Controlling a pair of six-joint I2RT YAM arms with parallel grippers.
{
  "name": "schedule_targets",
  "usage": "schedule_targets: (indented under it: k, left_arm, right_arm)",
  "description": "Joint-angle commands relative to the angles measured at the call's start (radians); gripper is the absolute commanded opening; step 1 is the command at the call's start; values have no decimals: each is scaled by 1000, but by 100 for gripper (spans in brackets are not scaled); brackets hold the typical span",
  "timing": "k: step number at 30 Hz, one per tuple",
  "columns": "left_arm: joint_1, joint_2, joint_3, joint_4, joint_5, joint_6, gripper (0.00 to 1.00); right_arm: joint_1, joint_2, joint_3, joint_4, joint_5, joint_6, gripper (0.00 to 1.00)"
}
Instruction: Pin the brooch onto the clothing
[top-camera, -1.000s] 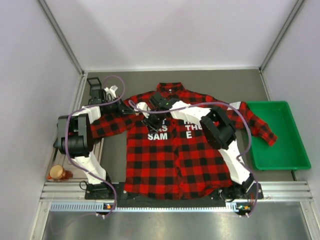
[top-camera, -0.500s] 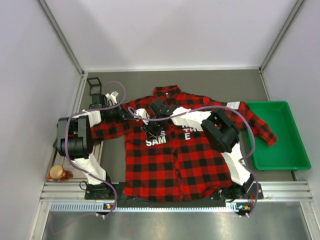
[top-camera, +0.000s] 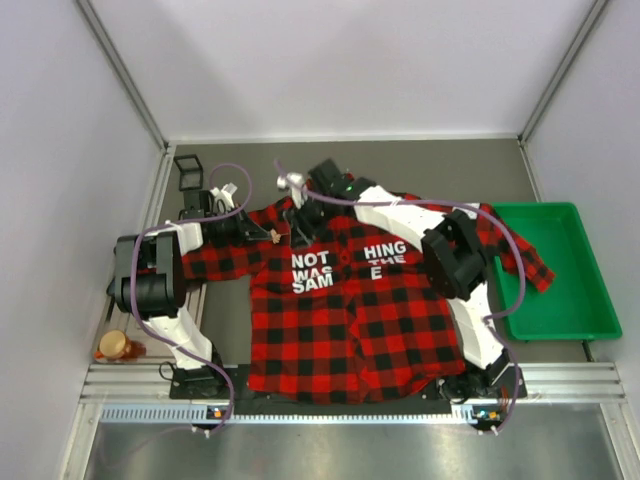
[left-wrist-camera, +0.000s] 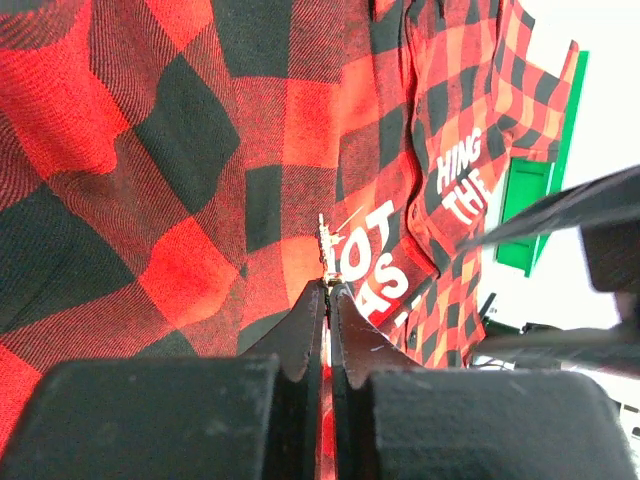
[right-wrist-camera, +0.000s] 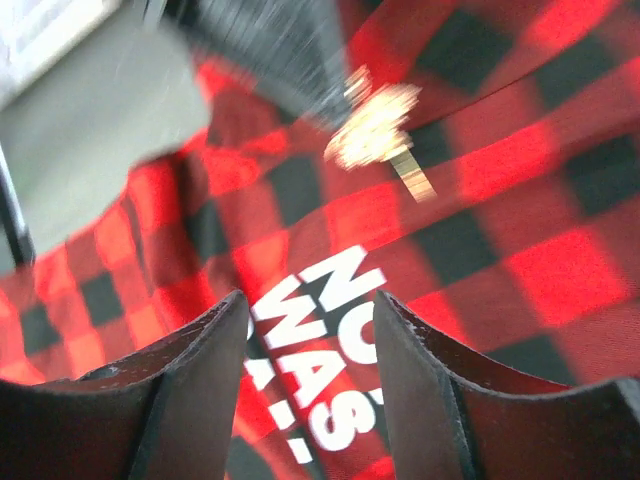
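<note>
The clothing (top-camera: 350, 320) is a red-and-black plaid shirt lying flat on the table, its white lettering showing. My left gripper (top-camera: 266, 233) hovers over the shirt's right chest and is shut on the brooch (top-camera: 273, 237), a tiny pale pin. In the left wrist view the brooch (left-wrist-camera: 326, 248) sticks out past the closed fingertips (left-wrist-camera: 316, 300) above the cloth (left-wrist-camera: 150, 200). My right gripper (top-camera: 300, 228) hangs just beside it near the collar. Its fingers (right-wrist-camera: 205, 350) stand open and empty over the letters, and the blurred brooch (right-wrist-camera: 375, 128) lies ahead of them.
A green tray (top-camera: 598, 330) stands at the right, with the shirt's left sleeve draped over its back left corner. A round orange-brown object (top-camera: 118, 347) sits at the front left. A small black frame (top-camera: 187, 167) stands behind the left arm.
My right gripper has lifted off the lettering and drawn back toward the collar, with its jaws spreading wider. The left gripper has barely moved over the chest and stays shut.
</note>
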Motion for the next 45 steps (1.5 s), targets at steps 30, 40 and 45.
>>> schedule_targets:
  k: [30, 40, 45]
  left_arm:
    - [6, -5, 59, -47, -42, 111, 0]
    - [5, 24, 92, -49, -31, 113, 0]
    - [6, 41, 112, -78, -30, 125, 0]
  right_arm:
    - [-62, 264, 340, 88, 226, 491, 50]
    - [-62, 317, 366, 100, 206, 503, 40]
    - [-66, 339, 392, 111, 199, 509, 22]
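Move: The right hand, half open and clear of the cloth, goes for the ridge of shirt cloth near the left shoulder, some 11 cm ahead, 3 cm to its left and 6 cm below. The brooch in the left fingers sits about 2 cm ahead and 6 cm to the right hand's left, 3 cm lower; the "NOT" lettering lies roughly 3 cm back, 2 cm right and 7 cm down. For the left hand, that ridge is about 9 cm ahead, 5 cm right, 4 cm below. The right hand swings forward and upward, then turns about 30 degrees clockwise as it sinks to the shirt beyond the brooch, creeping a little farther forward and left before a last dip, to end some 10 cm forward and 5 cm below where it began. There its half-open fingers narrow astride the cloth ridge near the shoulder, while the left hand keeps its shut grip on the brooch, moving only about a centimetre and rolling slightly. ##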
